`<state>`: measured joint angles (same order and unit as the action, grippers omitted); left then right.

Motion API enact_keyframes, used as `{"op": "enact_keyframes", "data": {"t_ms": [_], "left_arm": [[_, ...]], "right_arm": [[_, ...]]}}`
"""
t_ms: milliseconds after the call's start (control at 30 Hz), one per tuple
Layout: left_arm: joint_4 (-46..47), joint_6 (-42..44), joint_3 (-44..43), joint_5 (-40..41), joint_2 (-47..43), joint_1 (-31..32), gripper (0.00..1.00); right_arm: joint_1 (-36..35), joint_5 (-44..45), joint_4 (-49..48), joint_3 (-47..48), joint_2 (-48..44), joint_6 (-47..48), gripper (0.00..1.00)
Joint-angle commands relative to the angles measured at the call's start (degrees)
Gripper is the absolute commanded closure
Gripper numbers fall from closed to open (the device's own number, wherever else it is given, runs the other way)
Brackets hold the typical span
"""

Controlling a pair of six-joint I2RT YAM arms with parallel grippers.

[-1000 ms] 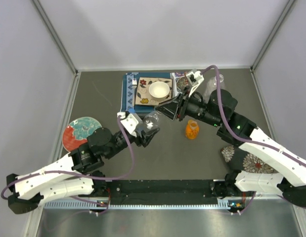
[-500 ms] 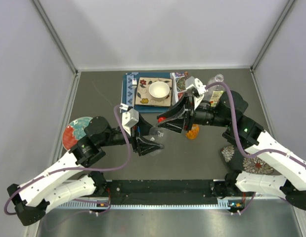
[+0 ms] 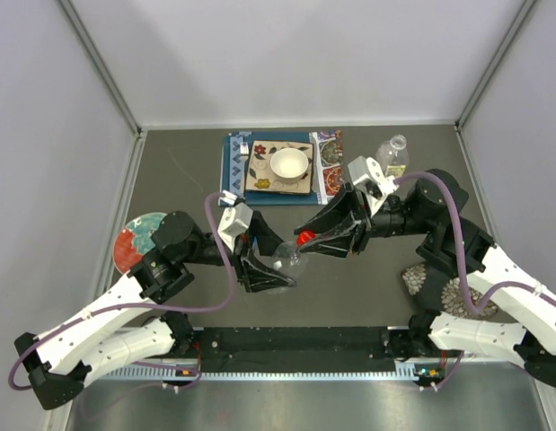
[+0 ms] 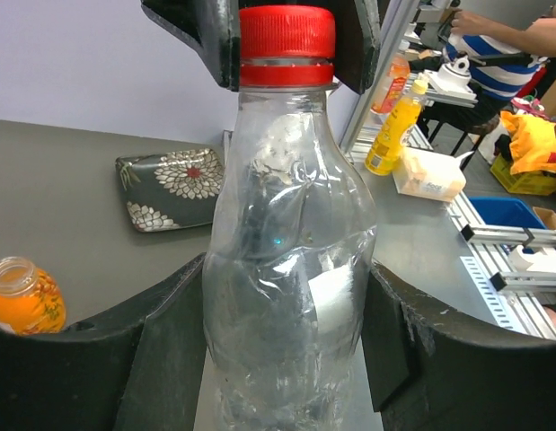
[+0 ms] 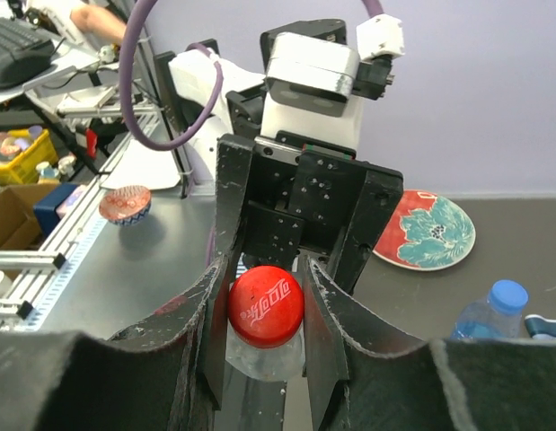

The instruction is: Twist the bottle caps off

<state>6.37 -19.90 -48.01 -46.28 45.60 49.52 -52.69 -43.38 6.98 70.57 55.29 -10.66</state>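
A clear plastic bottle point(image 4: 286, 260) with a red cap point(image 4: 286, 45) is held above the table's middle. My left gripper point(image 4: 286, 314) is shut on its body, one finger pressed against each side. My right gripper point(image 5: 266, 310) is shut on the red cap point(image 5: 266, 305), which sits squarely between its pads. From above, the bottle point(image 3: 285, 263) lies tilted between the left gripper point(image 3: 260, 269) and the right gripper point(image 3: 306, 241), with the red cap point(image 3: 303, 239) just showing. A blue cap point(image 5: 509, 294) sits on another bottle at the lower right of the right wrist view.
An orange bottle point(image 4: 22, 292) with an open mouth stands on the table. A clear bottle point(image 3: 392, 153) stands at the back right. A white bowl point(image 3: 289, 164) rests on patterned mats point(image 3: 237, 171). A red and teal plate point(image 3: 138, 238) lies left, and a floral pouch point(image 3: 444, 287) lies right.
Both grippers have moved together with the bottle toward the near edge and a little right. The orange bottle is now hidden behind the right arm in the top view.
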Motion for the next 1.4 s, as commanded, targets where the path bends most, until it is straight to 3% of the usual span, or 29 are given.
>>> {"op": "enact_keyframes", "data": {"t_ms": [0, 200, 267, 300, 333, 433, 567, 700, 833, 867, 1067, 1200, 1367], "left_arm": [[5.58, -2.25, -2.00, 0.49, -0.52, -1.00, 0.98], [4.88, -1.99, -1.91, 0.40, -0.34, -1.09, 0.99], [3.74, -0.67, -2.18, 1.62, -0.43, -1.00, 1.00], [3.04, -0.06, -2.35, 2.24, -0.43, -1.09, 1.00], [1.21, 1.43, -2.87, 2.86, -0.52, -1.00, 0.99], [-1.70, 4.07, -3.84, 4.97, -0.34, -1.09, 0.99], [-2.94, 5.66, -4.72, 5.94, 0.01, -1.00, 0.99], [-4.17, 7.41, -5.43, 8.39, 0.36, -1.00, 0.98], [-8.38, 12.24, -6.92, 17.25, 0.71, -0.13, 0.98], [-9.00, 13.21, -7.10, 23.46, 0.54, 0.40, 0.97], [-9.89, 19.64, -6.66, 48.68, 0.71, 6.72, 0.98], [-9.80, 25.07, -6.48, 59.26, 2.38, 12.08, 0.98], [-9.18, 27.11, -6.31, 64.82, 3.53, 14.20, 0.99]], "right_arm": [[0.04, -9.87, 5.39, 0.63, -1.59, 4.84, 1.00], [0.04, -7.87, 8.13, 0.89, -1.94, 7.23, 1.00], [0.04, -2.02, 8.05, 0.98, -2.46, 6.62, 0.98], [0.04, 0.29, 7.96, 1.06, -2.73, 5.66, 0.88], [0.04, 2.40, 7.61, 1.67, -3.08, 5.04, 0.58], [-0.05, 10.48, 6.99, 3.60, -3.08, 2.23, 0.35], [0.04, 16.90, 6.20, 5.90, -2.21, -0.94, 0.20], [0.04, 25.42, 5.41, 7.65, -1.50, -6.98, 0.14], [0.04, 35.36, 7.16, 10.02, 0.08, -15.35, 0.13], [0.04, 38.16, 8.04, 10.47, 0.61, -16.84, 0.13], [-0.05, 43.19, 11.73, 12.40, 4.21, -25.20, 0.10], [-0.05, 46.45, 13.05, 13.37, 6.23, -25.82, 0.09], [-0.05, 47.15, 14.02, 13.46, 8.34, -26.26, 0.10]]}}
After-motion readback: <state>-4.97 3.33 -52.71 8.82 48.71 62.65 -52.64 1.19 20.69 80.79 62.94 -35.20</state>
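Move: The red cap is already between the right hand's closed fingers; from the left hand, which grips the bottle's body, it sits about 9 cm above, 2 cm to the right and 1 cm ahead. On the table some 35 cm below the right hand, the orange bottle stands roughly 17 cm ahead and 12 cm to the right, and the blue-capped bottle about 18 cm ahead and 16 cm to the left. Right opens off the cap and swings clockwise, both hands going about 12 cm forward, left keeping the bottle. ##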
